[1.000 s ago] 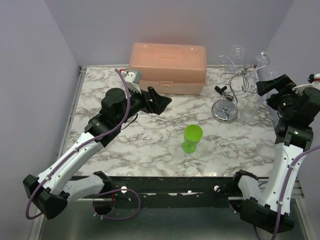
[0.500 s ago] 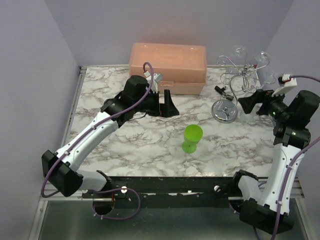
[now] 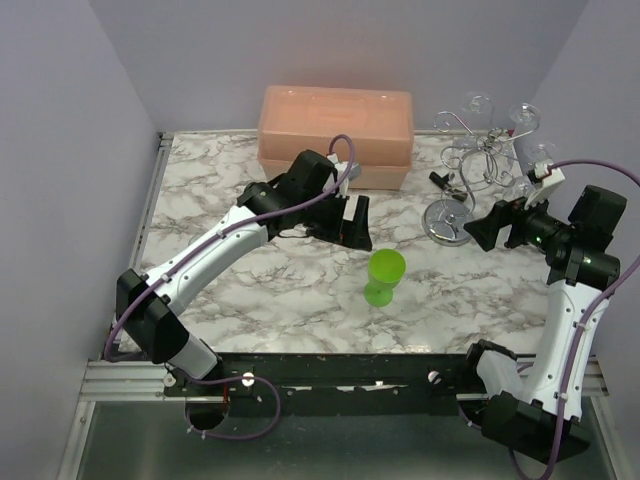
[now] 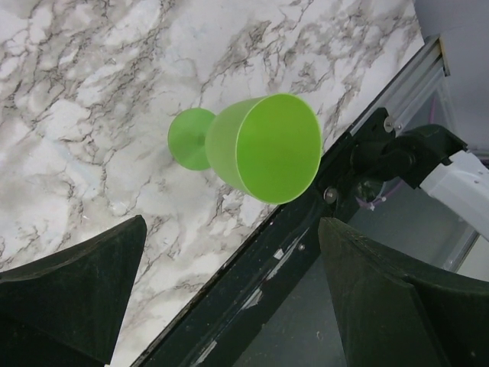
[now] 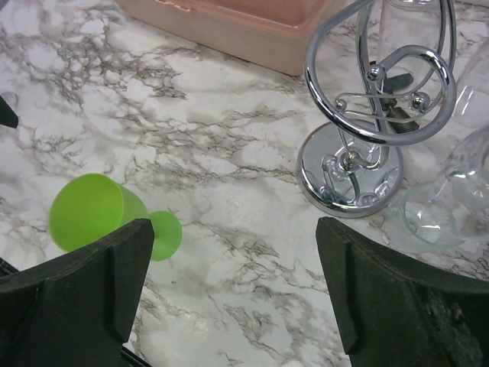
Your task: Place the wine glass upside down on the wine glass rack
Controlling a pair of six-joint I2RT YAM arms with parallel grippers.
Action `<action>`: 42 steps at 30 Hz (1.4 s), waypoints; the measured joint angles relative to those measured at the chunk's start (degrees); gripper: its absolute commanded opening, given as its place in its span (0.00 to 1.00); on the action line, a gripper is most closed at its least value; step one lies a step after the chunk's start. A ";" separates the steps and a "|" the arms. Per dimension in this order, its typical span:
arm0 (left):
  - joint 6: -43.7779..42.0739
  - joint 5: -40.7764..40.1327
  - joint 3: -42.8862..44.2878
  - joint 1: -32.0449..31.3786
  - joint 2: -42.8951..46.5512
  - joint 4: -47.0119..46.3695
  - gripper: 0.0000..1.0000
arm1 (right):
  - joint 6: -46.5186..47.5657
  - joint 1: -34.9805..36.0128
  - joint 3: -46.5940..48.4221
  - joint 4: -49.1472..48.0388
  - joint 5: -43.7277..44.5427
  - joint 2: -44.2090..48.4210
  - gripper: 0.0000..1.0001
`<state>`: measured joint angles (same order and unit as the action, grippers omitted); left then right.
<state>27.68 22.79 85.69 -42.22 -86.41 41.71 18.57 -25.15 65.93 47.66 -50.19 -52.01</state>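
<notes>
The wine glass point(image 3: 384, 277) is bright green plastic and stands upright on the marble table, near the front middle. It also shows in the left wrist view point(image 4: 260, 145) and the right wrist view point(image 5: 92, 210). The wine glass rack point(image 3: 468, 178), silver wire on a round shiny base point(image 5: 350, 170), stands at the back right. My left gripper point(image 3: 352, 222) hovers just behind and left of the glass, open point(image 4: 231, 223) and holding nothing. My right gripper point(image 3: 490, 228) hangs open point(image 5: 234, 225) in front of the rack's base, with bare table between its fingers.
A pink lidded box point(image 3: 337, 135) sits at the back centre. Clear glasses point(image 3: 524, 116) hang around the rack's arms, one low beside the base point(image 5: 447, 202). A small black clip-like object point(image 3: 443, 180) lies left of the rack. The table's front rail point(image 4: 306, 237) runs just beyond the green glass.
The left arm has stretched right and forward, bringing its gripper close to the green glass. The right gripper has swung left and down from beside the rack toward the table's middle.
</notes>
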 measured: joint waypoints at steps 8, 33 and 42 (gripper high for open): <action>-1.73 -1.97 0.87 -2.84 -2.69 3.02 0.98 | 1.16 0.00 -0.96 1.81 1.09 0.07 1.00; -2.10 -5.38 5.42 -5.05 -9.97 6.16 0.57 | 3.45 0.00 -3.15 2.75 2.29 -0.15 1.00; -2.45 -5.25 8.22 -6.73 -15.74 6.71 0.29 | 3.52 0.00 -3.34 2.80 1.86 -0.46 1.00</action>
<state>25.23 17.54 93.91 -48.95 -102.15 48.42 22.09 -25.15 62.59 50.46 -48.34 -52.47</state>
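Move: The green wine glass stands about 7 cm to the right of my open left hand and 2 cm nearer my base, its middle some 17 cm below. The rack's round foot is roughly 25 cm right and 19 cm ahead; the pink box is about 38 cm ahead and 3 cm left, both on the table too. From my right hand, the green glass lies about 20 cm left, 4 cm back and 22 cm down. I sink my left hand about 5 cm beside the green glass, then slip it right some 4 cm to the left wall of the bowl and dip again, tipping the fingers about 10 degrees steeper. Meanwhile I close them from wide open to under half, one tip inside the rim and one outside. My right hand only settles about 3 cm lower, staying open. ##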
